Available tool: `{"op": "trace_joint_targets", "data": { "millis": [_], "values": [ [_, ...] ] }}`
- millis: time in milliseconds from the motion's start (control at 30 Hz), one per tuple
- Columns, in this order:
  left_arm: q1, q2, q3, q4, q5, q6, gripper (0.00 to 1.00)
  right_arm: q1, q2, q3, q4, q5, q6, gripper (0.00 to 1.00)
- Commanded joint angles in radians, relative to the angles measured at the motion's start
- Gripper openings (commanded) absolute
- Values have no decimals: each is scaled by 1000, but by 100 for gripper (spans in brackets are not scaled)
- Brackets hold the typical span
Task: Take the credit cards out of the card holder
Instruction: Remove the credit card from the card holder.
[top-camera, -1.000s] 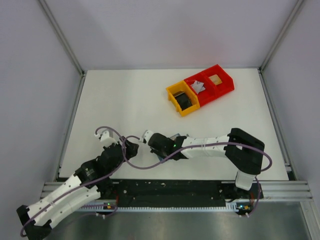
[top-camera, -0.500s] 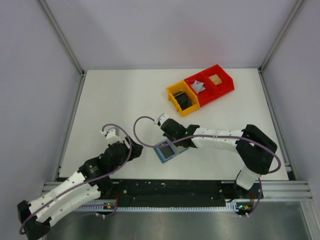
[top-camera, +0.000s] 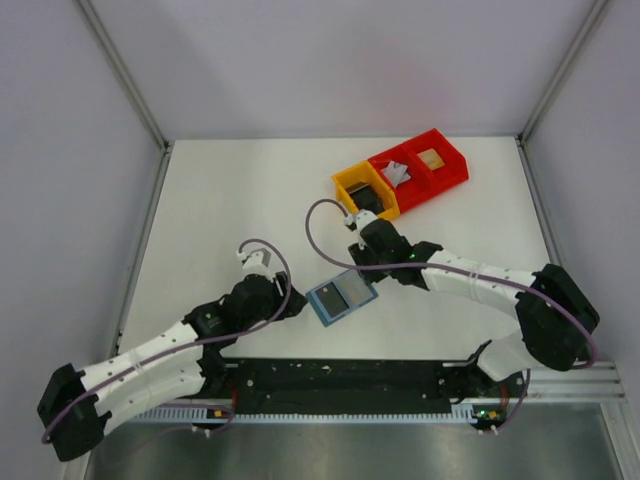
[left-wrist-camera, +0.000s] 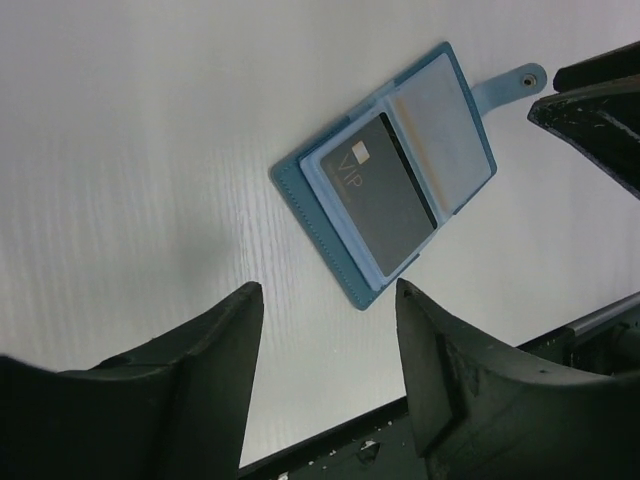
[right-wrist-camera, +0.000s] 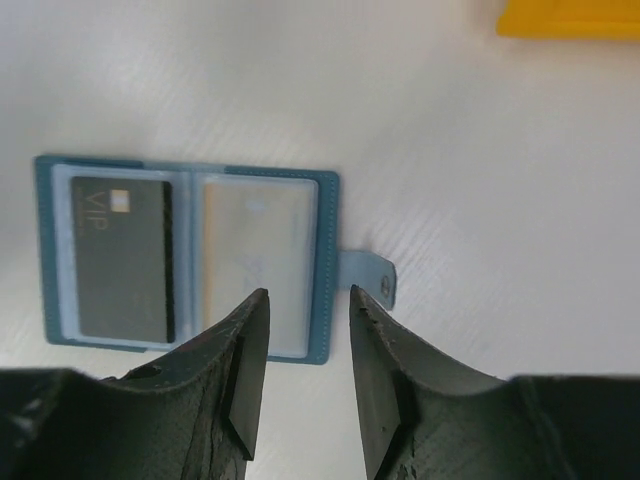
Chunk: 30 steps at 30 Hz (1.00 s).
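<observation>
The teal-blue card holder (top-camera: 341, 297) lies open and flat on the white table. In the right wrist view a dark credit card (right-wrist-camera: 124, 257) marked VIP fills its left pocket. A pale card (right-wrist-camera: 258, 255) with a tan edge sits in its right pocket, and the tab (right-wrist-camera: 372, 276) sticks out to the right. My right gripper (right-wrist-camera: 308, 295) hovers open over the holder's tab edge with nothing between its fingers. My left gripper (left-wrist-camera: 330, 295) is open and empty, just short of the holder (left-wrist-camera: 385, 215). In the top view it (top-camera: 297, 303) is on the holder's left.
A yellow bin (top-camera: 365, 195) holding a dark card and two joined red bins (top-camera: 420, 165) holding pale and tan cards stand at the back right. The black base rail (top-camera: 340, 375) runs along the near edge. Cables loop above both wrists.
My right gripper has opened and pulled back toward the bins, leaving the holder lying open on the table. The left arm has reached right toward the holder, its jaws a little narrower.
</observation>
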Motion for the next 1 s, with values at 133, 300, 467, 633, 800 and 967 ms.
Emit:
{"op": "trace_joint_targets", "data": {
  "millis": [133, 300, 467, 633, 800, 967],
  "values": [
    [0, 249, 126, 275, 185, 63, 40, -124, -37, -105, 335, -556, 167, 38],
    [-2, 429, 226, 275, 260, 116, 23, -187, 6, -162, 474, -716, 246, 37],
    [0, 561, 258, 314, 314, 126, 8, -225, 60, -194, 568, -798, 306, 35],
    [0, 625, 256, 309, 346, 123, 0, -239, 115, -209, 623, -844, 332, 34],
    [0, 631, 227, 289, 328, 125, 0, -245, 166, -219, 655, -865, 347, 33],
    [0, 650, 215, 234, 276, 134, 0, -249, 208, -220, 672, -877, 356, 32]
  ]
}}
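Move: The credit card, lying in the left pocket of the open card holder, is about 10 cm to the right of the left hand, 4 cm ahead and 6 cm below; the empty clear pocket is some 6 cm farther right than the card and 3 cm farther out. From the right hand the card lies about 10 cm left, 3 cm back and 4 cm below, the clear pocket 4 cm left and level with it, the strap just ahead and slightly right. The left hand sweeps about 9 cm to the right towards the card's near edge, shutting its empty fingers completely on the way, then sinks some 3.5 cm to finish just above the near side of the holder, turned nearly 20 degrees clockwise and tipped a little further down. Meanwhile the right hand comes about 6 cm left, 3 cm back and, late on, a little down over the middle seam, rolling over by roughly 45 degrees so that its partly open fingers point left at the card's inner edge, without any clear touch. ##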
